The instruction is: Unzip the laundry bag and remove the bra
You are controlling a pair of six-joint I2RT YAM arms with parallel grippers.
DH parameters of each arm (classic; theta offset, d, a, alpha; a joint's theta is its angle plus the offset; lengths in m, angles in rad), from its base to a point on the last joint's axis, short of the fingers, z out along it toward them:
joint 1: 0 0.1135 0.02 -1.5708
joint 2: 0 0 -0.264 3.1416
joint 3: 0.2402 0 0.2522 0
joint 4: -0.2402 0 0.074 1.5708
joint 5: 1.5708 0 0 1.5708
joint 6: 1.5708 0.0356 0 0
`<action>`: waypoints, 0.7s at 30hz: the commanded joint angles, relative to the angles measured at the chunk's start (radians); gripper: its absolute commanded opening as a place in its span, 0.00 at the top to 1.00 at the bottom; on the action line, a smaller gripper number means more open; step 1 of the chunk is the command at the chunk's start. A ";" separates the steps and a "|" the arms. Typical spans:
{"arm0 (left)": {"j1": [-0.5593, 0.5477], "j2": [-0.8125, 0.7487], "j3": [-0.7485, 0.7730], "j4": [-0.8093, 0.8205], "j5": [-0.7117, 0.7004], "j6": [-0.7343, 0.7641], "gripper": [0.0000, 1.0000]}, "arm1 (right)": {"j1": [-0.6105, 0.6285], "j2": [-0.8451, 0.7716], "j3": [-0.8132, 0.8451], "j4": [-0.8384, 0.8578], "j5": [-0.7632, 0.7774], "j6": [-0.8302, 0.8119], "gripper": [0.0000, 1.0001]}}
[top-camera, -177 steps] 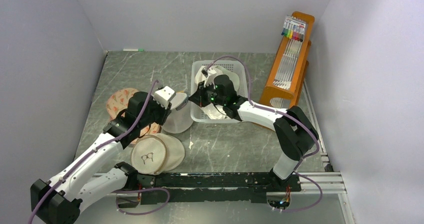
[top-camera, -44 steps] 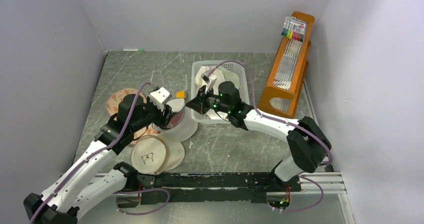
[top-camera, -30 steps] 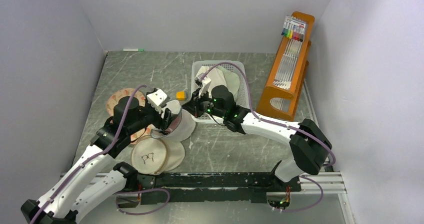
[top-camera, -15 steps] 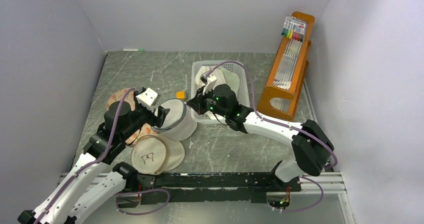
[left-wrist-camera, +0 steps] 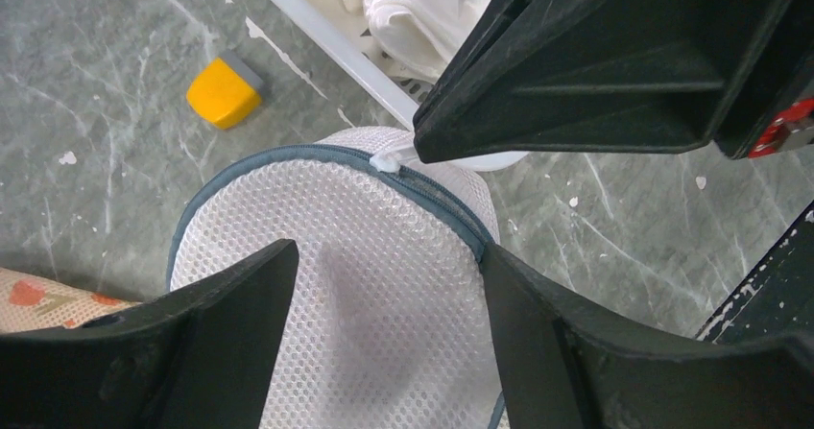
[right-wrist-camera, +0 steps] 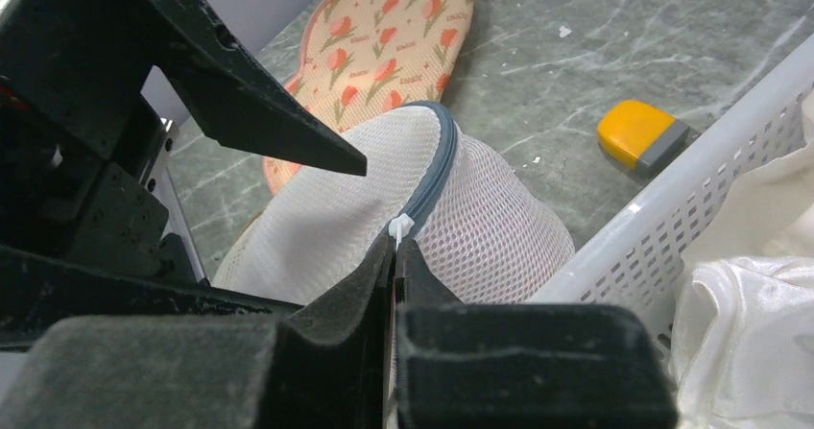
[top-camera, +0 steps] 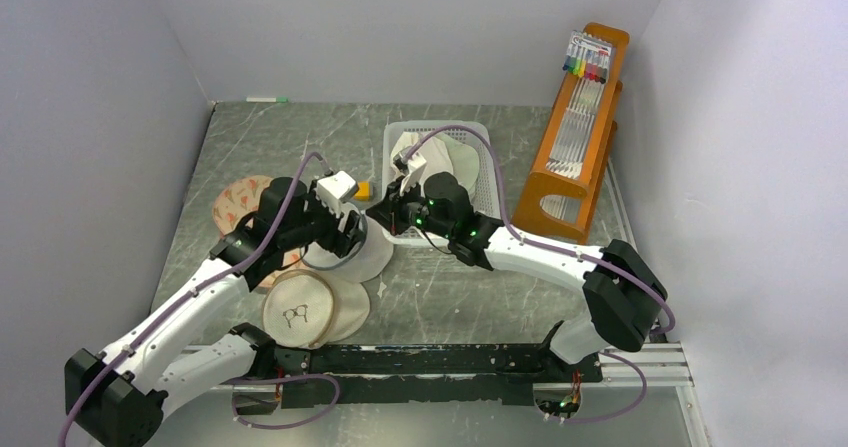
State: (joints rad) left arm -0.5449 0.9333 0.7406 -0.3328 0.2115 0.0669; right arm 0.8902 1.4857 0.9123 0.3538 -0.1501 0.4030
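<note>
The laundry bag point(top-camera: 368, 259) point(left-wrist-camera: 374, 295) point(right-wrist-camera: 490, 227), white mesh with a grey-blue zipper band, stands left of the basket. My right gripper point(top-camera: 374, 210) point(right-wrist-camera: 395, 245) is shut on the bag's small white zipper pull point(left-wrist-camera: 387, 163) point(right-wrist-camera: 400, 226) at its upper edge. Directly above the bag's round face my left gripper point(top-camera: 349, 235) point(left-wrist-camera: 386, 251) is open, its fingers point(left-wrist-camera: 221, 333) spread about half the width of the face. The bra is hidden; only a dim shade shows through the mesh.
A white basket point(top-camera: 478, 142) point(right-wrist-camera: 672, 208) of white garments stands right of the bag. A yellow block point(top-camera: 362, 190) point(left-wrist-camera: 226, 91) lies behind it. The flowered pad point(top-camera: 232, 202) point(right-wrist-camera: 384, 45) and the beige pouch with glasses print point(top-camera: 300, 312) lie left. An orange rack point(top-camera: 580, 127) stands far right.
My left gripper has swung right from the bag's left edge to above its face, with its jaws spread wider. The right gripper has stayed shut at the zipper pull.
</note>
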 commanded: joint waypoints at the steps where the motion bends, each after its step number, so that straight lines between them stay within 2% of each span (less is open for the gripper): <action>1: 0.000 -0.031 0.044 0.005 -0.035 -0.012 0.23 | 0.009 -0.013 -0.002 0.048 -0.015 -0.004 1.00; 4: 0.000 -0.046 0.046 -0.012 -0.113 -0.012 0.34 | 0.010 -0.011 -0.004 0.042 -0.013 -0.004 1.00; 8: 0.000 -0.043 0.050 -0.022 -0.113 -0.010 0.54 | 0.012 -0.021 -0.020 0.046 -0.012 0.000 1.00; 18: 0.000 -0.010 0.077 -0.058 -0.121 -0.004 0.79 | 0.016 -0.009 -0.030 0.031 -0.028 -0.006 1.00; 21: 0.000 -0.062 0.065 -0.043 -0.102 0.000 0.92 | 0.012 0.010 -0.044 0.050 -0.032 -0.004 1.00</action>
State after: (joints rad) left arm -0.5449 0.9283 0.7788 -0.3866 0.1158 0.0601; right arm 0.8970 1.4857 0.8906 0.3614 -0.1581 0.4030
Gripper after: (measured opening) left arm 0.142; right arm 0.006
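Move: The left hand's fingers are spread over the laundry bag's flap, its zip-side rim only about 1 cm ahead and 1 cm below. The zipper pull, still pinched by the right hand, is roughly 4 cm ahead and 3 cm right of the left hand, and 1 cm ahead and 1 cm left of the right one. The yellow tape measure lies some 12 cm straight ahead of the left hand, 14 cm lower; the basket about 13 cm ahead, 17 cm right. The left fingers close from wide open to nearly shut and pinch the flap's fabric at its zip-side rim, beside the slider, while the hand eases about 1.5 cm to its left, with slight forward and upward travel and a counter-clockwise turn of some 5 degrees. The right hand keeps its shut grip on the zipper pull, settling barely 1 cm down and back. ##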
